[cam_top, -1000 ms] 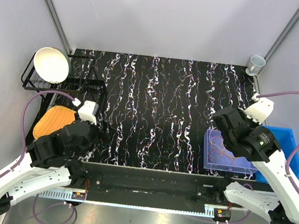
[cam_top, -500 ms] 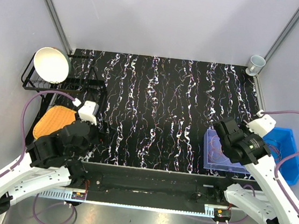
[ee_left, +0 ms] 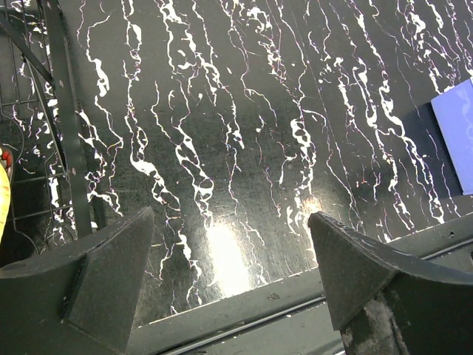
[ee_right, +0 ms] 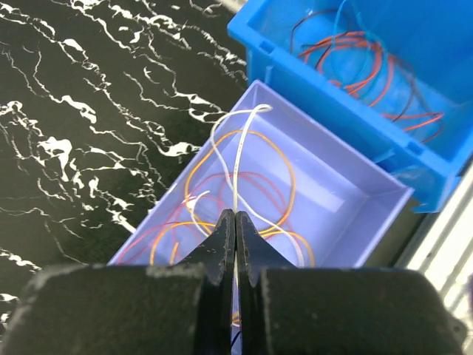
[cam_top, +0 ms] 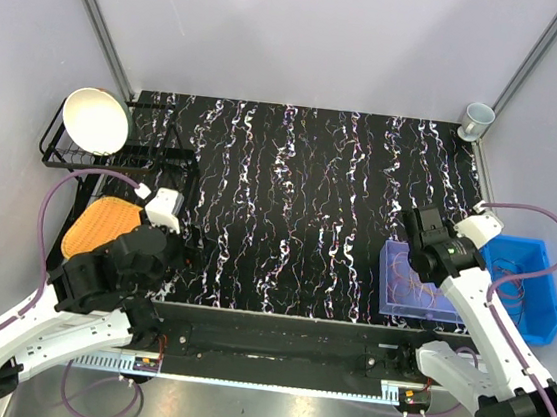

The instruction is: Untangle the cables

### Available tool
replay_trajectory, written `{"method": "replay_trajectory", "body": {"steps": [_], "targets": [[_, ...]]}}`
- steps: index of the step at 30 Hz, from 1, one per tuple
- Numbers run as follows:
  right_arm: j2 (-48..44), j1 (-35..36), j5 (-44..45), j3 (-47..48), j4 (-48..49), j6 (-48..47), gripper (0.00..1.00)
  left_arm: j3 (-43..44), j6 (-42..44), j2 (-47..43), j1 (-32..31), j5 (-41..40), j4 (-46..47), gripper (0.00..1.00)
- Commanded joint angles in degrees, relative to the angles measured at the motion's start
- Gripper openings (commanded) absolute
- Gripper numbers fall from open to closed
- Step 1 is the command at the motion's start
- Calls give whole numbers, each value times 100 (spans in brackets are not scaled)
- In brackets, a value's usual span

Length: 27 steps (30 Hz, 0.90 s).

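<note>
The cables are thin wires in two bins. A loose bunch of orange, red and white cables lies in the lavender tray, which stands at the table's near right. More orange, red and blue cables lie in the blue bin beside it. My right gripper is over the tray, shut on a white cable that arcs up from the bunch. From above it is at the tray's far edge. My left gripper is open and empty above the table's near left edge.
A black wire dish rack with a white bowl stands at the far left; its bars show in the left wrist view. An orange pad lies below it. A cup stands at the far right corner.
My right arm has dropped over the lavender tray. The left arm has not moved.
</note>
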Motion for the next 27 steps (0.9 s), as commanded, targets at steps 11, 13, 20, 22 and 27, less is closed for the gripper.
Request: {"method": "replay_trajectory", "body": {"steps": [11,13,20,22,27], "targets": [[752,-671,-1125,-433,1028,378,0,-28,66,-61,-65,-46,253,89],[893,-802,-1222,-468,993,493,0,-19,66,-44,-65,-46,253,89],[1534,-1171,-1714,-574,949,1160,0,-28,57,-9,-65,-81,244,89],[1833,-1242,-1810,-530,862,1231,0,-19,49,9,-74,-73,244,89],[2159,-1366,-1803,-451,747,1407,0,-28,40,53,-74,-99,226,89]]}}
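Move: The right hand, its shut fingers already holding the white cable, is above the purple box, whose middle lies about 16 cm below, 3 cm to its left and 1 cm back. An orange cable lies in that box, some 17 cm below and 2 cm left of the hand. The blue box is level ahead, 16 cm right and 15 cm below. From the left hand the purple box is roughly 48 cm right, 3 cm ahead and 19 cm below. Right hand sinks about 12 cm into the purple box, tipping fingers steeper, still pinching the white cable. ##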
